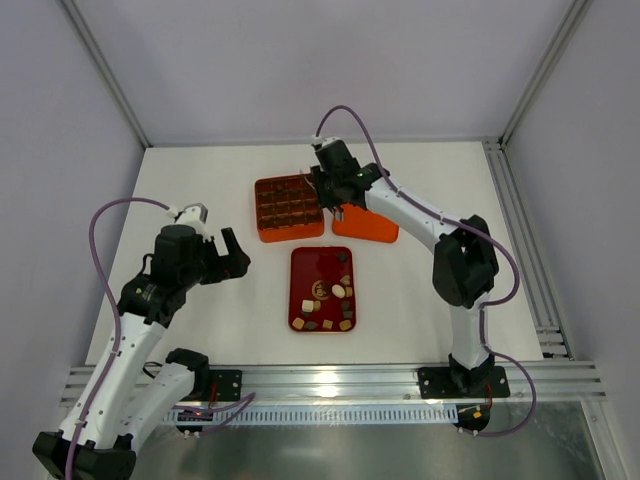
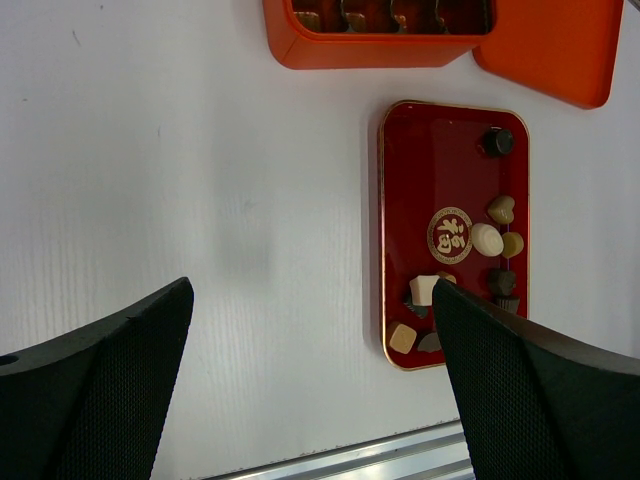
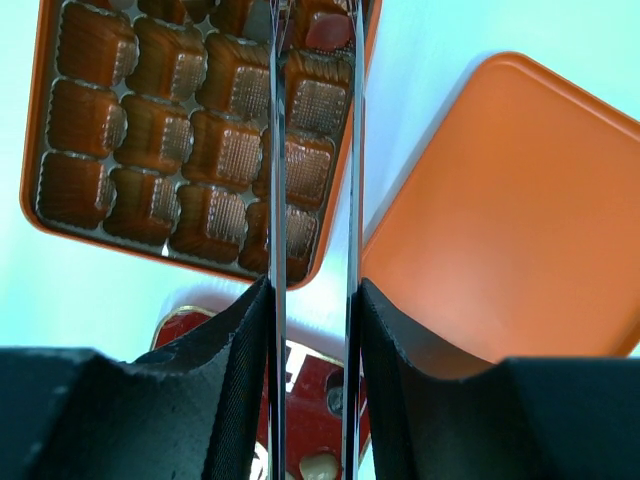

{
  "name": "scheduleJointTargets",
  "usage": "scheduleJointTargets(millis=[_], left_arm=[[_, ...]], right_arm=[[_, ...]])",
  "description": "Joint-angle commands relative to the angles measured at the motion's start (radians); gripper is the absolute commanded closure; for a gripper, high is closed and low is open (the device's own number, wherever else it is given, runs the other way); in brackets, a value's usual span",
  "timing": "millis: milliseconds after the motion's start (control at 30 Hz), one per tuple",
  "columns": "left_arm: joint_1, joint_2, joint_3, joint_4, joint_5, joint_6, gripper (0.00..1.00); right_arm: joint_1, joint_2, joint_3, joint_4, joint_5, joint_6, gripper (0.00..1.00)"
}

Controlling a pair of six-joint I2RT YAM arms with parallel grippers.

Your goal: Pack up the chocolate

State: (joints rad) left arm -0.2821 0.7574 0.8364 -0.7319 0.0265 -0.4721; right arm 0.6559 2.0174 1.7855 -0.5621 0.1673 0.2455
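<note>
Several small chocolate pieces [image 1: 338,291], dark, tan and cream, lie on the lower half of the dark red tray [image 1: 310,262]; the left wrist view shows a cream round one [image 2: 487,240] and a tan square one [image 2: 403,338]. My right gripper [image 1: 322,188] carries two thin metal blades down into a right-hand cell of the orange grid box [image 1: 262,215]. Between the blade tips [image 3: 312,40] sits a dark brown piece [image 3: 328,32], with a gap on its left side. My left gripper [image 1: 238,258] hangs wide open and empty left of the tray.
The orange lid [image 1: 370,228] lies flat just right of the box, not quite touching its corner. The box's other cells [image 3: 150,120] show only brown ribbed liners. The table's metal front rail [image 2: 400,455] runs close below the left gripper.
</note>
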Motion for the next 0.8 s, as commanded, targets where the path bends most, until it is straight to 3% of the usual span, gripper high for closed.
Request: scheduleJointTargets(millis=[0,333,567,767], left_arm=[[-0.005,-0.001,0.000,0.022,-0.010,-0.010,0.00],[-0.008,-0.006,0.000,0.022,-0.011,-0.008,0.00],[-0.008,-0.013,0.001,0.022,-0.011,-0.010,0.00],[-0.008,-0.013,0.000,0.022,-0.014,-0.010,0.00]], right_arm=[[0.001,-0.173,-0.023,0.004,0.006,0.006,0.59],[0.025,-0.586,-0.492,0.021,-0.061,0.081,0.59],[0.171,-0.842,-0.747,-0.085,-0.074,0.116,0.59],[0.303,-0.928,-0.851,-0.099,-0.135,0.175,0.59]])
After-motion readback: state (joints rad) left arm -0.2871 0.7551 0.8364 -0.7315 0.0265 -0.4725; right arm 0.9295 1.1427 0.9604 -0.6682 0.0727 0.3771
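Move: Behind the right hand, which holds the steel tongs part-open at the right edge of the orange chocolate box, lies the red tray, its middle about 22 cm back, level sideways and 15 cm below. On it the white oval chocolate is about 22 cm back and 3 cm right, the heart chocolate 19 cm back and 6 cm right. The box's middle is some 10 cm left and 1 cm ahead, the lid 12 cm right and 1 cm ahead. From the left hand the tray lies 19 cm right, 1 cm back, 18 cm down. Drawing back some 26 cm towards its base and about 7 cm to the right, the right hand lifts the tongs clear of the box, rising about 6 cm on the way before sinking again towards the tray's right side. The wrist swings roughly 15 degrees counter-clockwise and dips a little; the grip on the tongs stays unchanged, prongs apart over the chocolates. ##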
